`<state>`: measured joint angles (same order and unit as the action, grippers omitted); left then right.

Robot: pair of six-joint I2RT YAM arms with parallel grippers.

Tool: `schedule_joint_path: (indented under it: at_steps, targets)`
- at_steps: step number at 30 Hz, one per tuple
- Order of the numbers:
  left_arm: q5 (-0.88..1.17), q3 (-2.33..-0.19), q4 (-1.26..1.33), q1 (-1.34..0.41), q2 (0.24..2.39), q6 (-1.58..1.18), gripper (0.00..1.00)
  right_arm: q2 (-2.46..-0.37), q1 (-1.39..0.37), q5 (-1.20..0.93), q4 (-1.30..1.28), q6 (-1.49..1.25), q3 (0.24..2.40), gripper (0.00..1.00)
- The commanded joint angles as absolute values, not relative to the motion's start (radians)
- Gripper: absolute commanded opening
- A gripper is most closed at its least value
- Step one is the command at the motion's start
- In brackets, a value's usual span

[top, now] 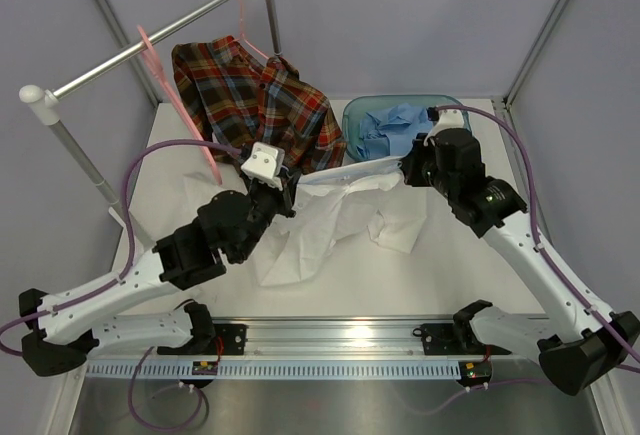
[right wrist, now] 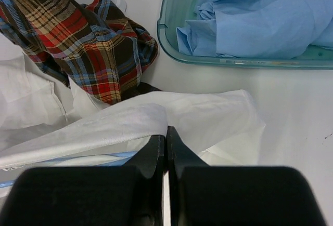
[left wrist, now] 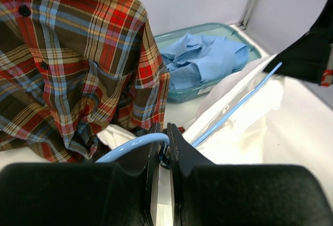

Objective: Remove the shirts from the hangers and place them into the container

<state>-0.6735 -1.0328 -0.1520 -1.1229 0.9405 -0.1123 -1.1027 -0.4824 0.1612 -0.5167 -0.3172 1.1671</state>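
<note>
The white shirt (top: 330, 220) is held up over the table, still on a light blue hanger (left wrist: 244, 98). My left gripper (left wrist: 166, 132) is shut on that hanger's hook at the shirt's left end (top: 283, 183). My right gripper (right wrist: 166, 132) is shut on a fold of the white shirt (right wrist: 197, 111) near the shirt's right end (top: 405, 170). The plaid shirt (top: 255, 100) hangs from a pink hanger (top: 245, 20) on the rail, its hem on the table. The light blue shirt (top: 395, 127) lies crumpled in the teal container (top: 355, 115).
A silver rail (top: 150, 40) on silver posts crosses the back left, with a second pink hanger (top: 160, 75) on it. The frame's uprights and grey walls close in the table at the back and sides. The container's rim (right wrist: 171, 34) is just beyond the right gripper.
</note>
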Motion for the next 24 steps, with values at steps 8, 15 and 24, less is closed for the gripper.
schedule_joint_path:
  at_steps: [8, 15, 24]
  targets:
    - [-0.63, -1.068, 0.098, -1.114, 0.931, -0.133, 0.0, -0.982, -0.417, 0.054, -0.564, -0.354, 1.016, 0.14]
    - [-0.762, -1.097, 0.069, -1.112, 0.989, -0.182, 0.0, -0.761, -0.417, 0.072, -0.744, -0.339, 1.041, 0.62]
    - [-0.693, -1.127, 0.008, -1.104, 1.011, -0.141, 0.0, -0.591, -0.416, -0.027, -0.871, -0.252, 1.179, 0.73]
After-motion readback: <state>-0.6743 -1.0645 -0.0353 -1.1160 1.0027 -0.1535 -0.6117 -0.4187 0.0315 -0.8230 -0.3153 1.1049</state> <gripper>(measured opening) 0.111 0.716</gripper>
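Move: The white shirt's middle hangs between the hands, some 13 cm to the left of the right hand, 5 cm nearer the base and 11 cm lower. The right fingers pinch its far edge, and the container with the blue shirt stands about 22 cm ahead, 5 cm right and 22 cm below. From the left hand, shut on the blue hanger's neck, the white shirt's middle is roughly 14 cm right, 4 cm ahead and 18 cm lower; the plaid shirt hangs 20 cm ahead, 4 cm left and 5 cm lower. The white shirt's pinched edge is first drawn back and down by the right hand, about 4 cm; then those fingers open wide and let go. The empty hand pulls back from the cloth and to the right, dipping slightly before it rises past its starting height, ending some 12 cm nearer the base. The left hand keeps its grip on the hanger's neck, lifting it about 2 cm and easing slightly right. ##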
